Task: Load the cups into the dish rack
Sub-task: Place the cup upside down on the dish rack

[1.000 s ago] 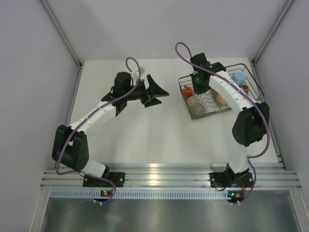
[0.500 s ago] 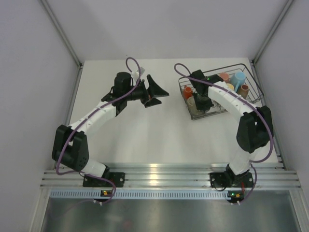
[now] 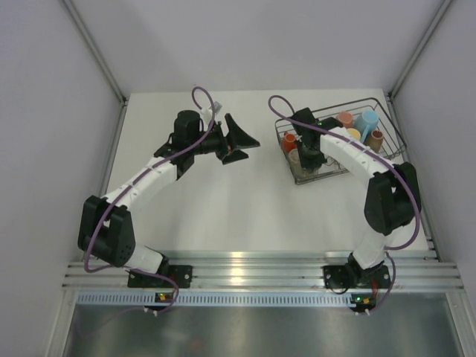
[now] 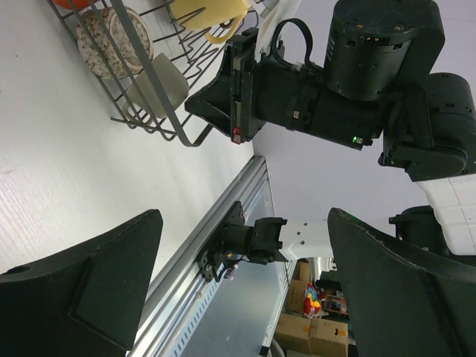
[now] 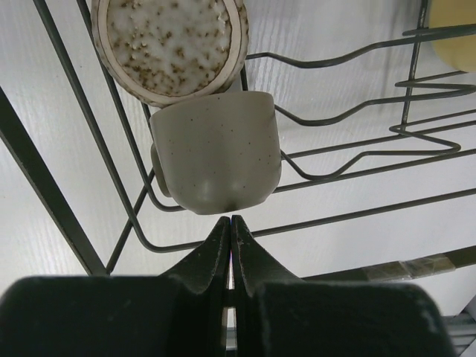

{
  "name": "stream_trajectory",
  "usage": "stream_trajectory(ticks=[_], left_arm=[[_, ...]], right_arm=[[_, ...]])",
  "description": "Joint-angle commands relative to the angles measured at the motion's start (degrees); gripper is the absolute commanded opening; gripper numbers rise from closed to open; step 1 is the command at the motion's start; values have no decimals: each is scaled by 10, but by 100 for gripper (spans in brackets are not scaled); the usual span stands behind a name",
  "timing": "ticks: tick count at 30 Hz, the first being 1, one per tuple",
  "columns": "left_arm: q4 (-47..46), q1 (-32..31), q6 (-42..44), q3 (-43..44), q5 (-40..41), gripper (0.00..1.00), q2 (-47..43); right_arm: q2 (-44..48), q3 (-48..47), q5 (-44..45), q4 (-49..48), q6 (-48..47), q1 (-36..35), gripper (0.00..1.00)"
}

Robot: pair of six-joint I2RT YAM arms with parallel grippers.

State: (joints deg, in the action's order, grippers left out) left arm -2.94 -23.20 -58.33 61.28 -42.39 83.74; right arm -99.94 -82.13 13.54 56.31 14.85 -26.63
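Note:
The dish rack (image 3: 388, 126) is a black wire basket at the back right. In it I see an orange cup (image 3: 289, 142), a pink-salmon cup (image 3: 344, 118), a light blue cup (image 3: 366, 120), a brown cup (image 3: 377, 137) and a yellow cup (image 3: 350, 134). Two grey-olive cups sit at its near left corner. One lies on its side (image 5: 216, 152); the other shows its speckled base (image 5: 169, 41). My right gripper (image 5: 233, 220) is shut and empty, its tips just short of the lying grey cup. My left gripper (image 3: 247, 150) hangs open and empty over mid-table, left of the rack.
In the left wrist view, the rack's near corner (image 4: 152, 74) and the right arm's wrist (image 4: 335, 74) are ahead of my open left fingers (image 4: 82, 286). The aluminium rail (image 3: 245, 269) runs along the near edge. Grey walls close in the table on three sides.
My right gripper has come from the rack's back left toward its near left corner, over the grey cups, still shut. The left arm has hardly moved.

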Motion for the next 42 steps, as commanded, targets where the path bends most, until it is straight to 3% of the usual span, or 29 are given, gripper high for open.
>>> stream_trajectory(ticks=[1,42], left_arm=[[-22,3,6,-4,2,98,-23],[-22,3,7,-11,2,98,-18]], right_arm=[[1,-11,26,-32,6,-7,0],[-123,-222,27,-13,-26,-8,0]])
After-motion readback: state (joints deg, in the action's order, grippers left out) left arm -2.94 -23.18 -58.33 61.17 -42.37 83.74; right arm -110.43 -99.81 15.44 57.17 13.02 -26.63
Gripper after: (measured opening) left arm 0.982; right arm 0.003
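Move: The gray cup lies in the rack's near left corner, its middle about 4 cm ahead of the right hand's shut fingertips, 1 cm left and 2 cm lower. At much that height, the speckled cup is some 9 cm ahead and 4 cm left of the hand, the orange cup 15 cm ahead and 7 cm left, the yellow cup 14 cm ahead and 15 cm right. From the left hand, the gray cup is about 17 cm right, 2 cm back and 17 cm below. The gray cup is pushed along forward and slightly left, towards the speckled cup, by the right hand's shut fingertips bearing on its near end. The hand eases forward first, dipping a touch, then speeds up and climbs, about 7 cm forward, 3 cm left and 2.5 cm up in all; the fingers stay shut and tilt slightly more forward. ##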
